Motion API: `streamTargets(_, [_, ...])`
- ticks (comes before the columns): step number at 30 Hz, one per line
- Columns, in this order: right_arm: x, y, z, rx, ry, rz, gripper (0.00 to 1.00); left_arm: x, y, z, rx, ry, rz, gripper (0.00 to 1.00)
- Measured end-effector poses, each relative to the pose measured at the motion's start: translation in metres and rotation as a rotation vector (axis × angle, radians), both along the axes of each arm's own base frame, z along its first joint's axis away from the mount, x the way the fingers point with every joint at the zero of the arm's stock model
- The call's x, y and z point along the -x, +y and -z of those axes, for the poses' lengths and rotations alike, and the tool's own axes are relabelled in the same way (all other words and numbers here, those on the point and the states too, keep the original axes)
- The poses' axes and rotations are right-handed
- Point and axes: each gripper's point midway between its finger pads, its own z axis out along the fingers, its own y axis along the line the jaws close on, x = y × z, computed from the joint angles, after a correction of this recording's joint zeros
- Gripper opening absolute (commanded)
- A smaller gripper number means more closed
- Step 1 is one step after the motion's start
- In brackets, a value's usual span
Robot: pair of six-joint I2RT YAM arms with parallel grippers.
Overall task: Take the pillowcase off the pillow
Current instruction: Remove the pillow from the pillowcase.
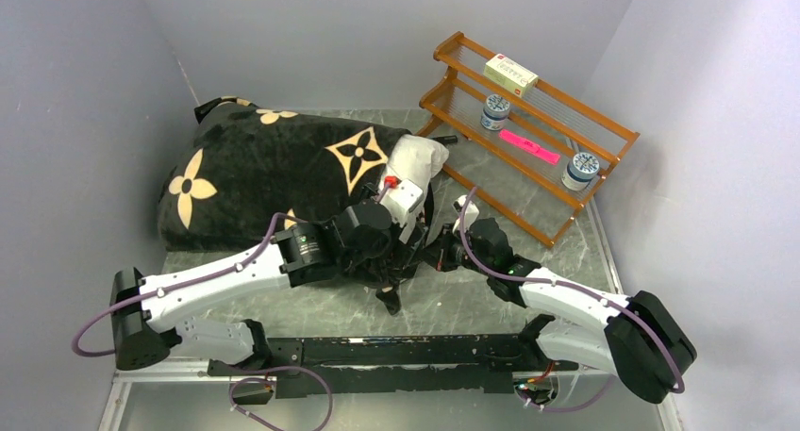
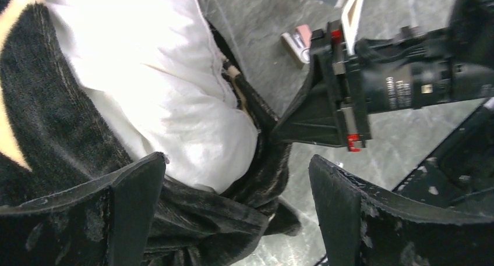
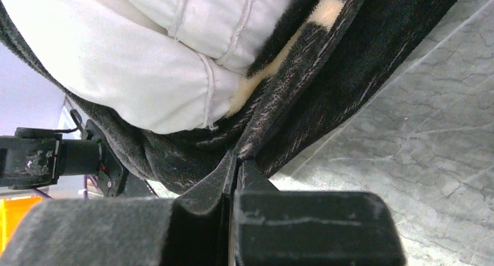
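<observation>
The black pillowcase (image 1: 255, 167) with tan flower motifs lies at the back left, still covering most of the white pillow (image 1: 418, 156), whose corner sticks out at its open end. In the left wrist view my left gripper (image 2: 236, 205) stands open. Its fingers (image 2: 137, 210) hover above a bunched fold of pillowcase (image 2: 192, 219) below the bare pillow (image 2: 151, 68) without closing on it. My right gripper (image 3: 237, 161) is shut on the pillowcase (image 3: 326, 74) hem, just under the pillow (image 3: 134, 74). Seen from above, both grippers meet at the opening, the left gripper (image 1: 396, 261) beside the right gripper (image 1: 436, 256).
A wooden two-tier rack (image 1: 557, 181) stands at the back right, holding a small box (image 1: 510, 74), two jars (image 1: 495, 111) and a pink item (image 1: 528, 145). Grey walls close in on the left, back and right. Marbled tabletop (image 1: 472, 304) shows in front.
</observation>
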Motion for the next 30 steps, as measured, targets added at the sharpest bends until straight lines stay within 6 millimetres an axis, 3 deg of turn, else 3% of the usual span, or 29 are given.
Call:
streamTargets(6, [0.000,0.000,0.000,-0.006,-0.005,0.000,0.00,-0.009,0.002,0.017,-0.112,-0.032,-0.002,0.97])
streamTargets(10, [0.000,0.000,0.001,-0.012,-0.006,0.001,0.00,-0.015,-0.011,0.024,-0.179,-0.029,0.011,0.97])
streamTargets(15, [0.001,0.000,0.001,-0.020,-0.004,0.005,0.00,-0.018,-0.015,0.048,-0.264,-0.021,-0.008,0.93])
streamTargets(26, [0.002,0.000,0.001,-0.037,-0.003,0.008,0.00,-0.037,-0.007,0.087,-0.369,-0.032,-0.177,0.95])
streamTargets(30, [0.002,0.001,0.001,-0.045,0.001,0.008,0.00,-0.045,-0.003,0.105,-0.413,-0.047,-0.239,0.90])
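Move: The exposed white pillow's near end, still in the pillowcase, lies about 5 cm ahead of the left hand and 13 cm below it, neither left nor right. The case edge the right hand holds is level with the left hand, 4 cm to its right and 15 cm below; the small white-and-pink clicker lies 6 cm ahead, 12 cm right, 24 cm down. From the right hand, the pillow end is about 5 cm ahead, 4 cm left, 2 cm up. Wide open, the left hand sinks about 10 cm and forward 5 around the pillow's end; the right keeps hold. ##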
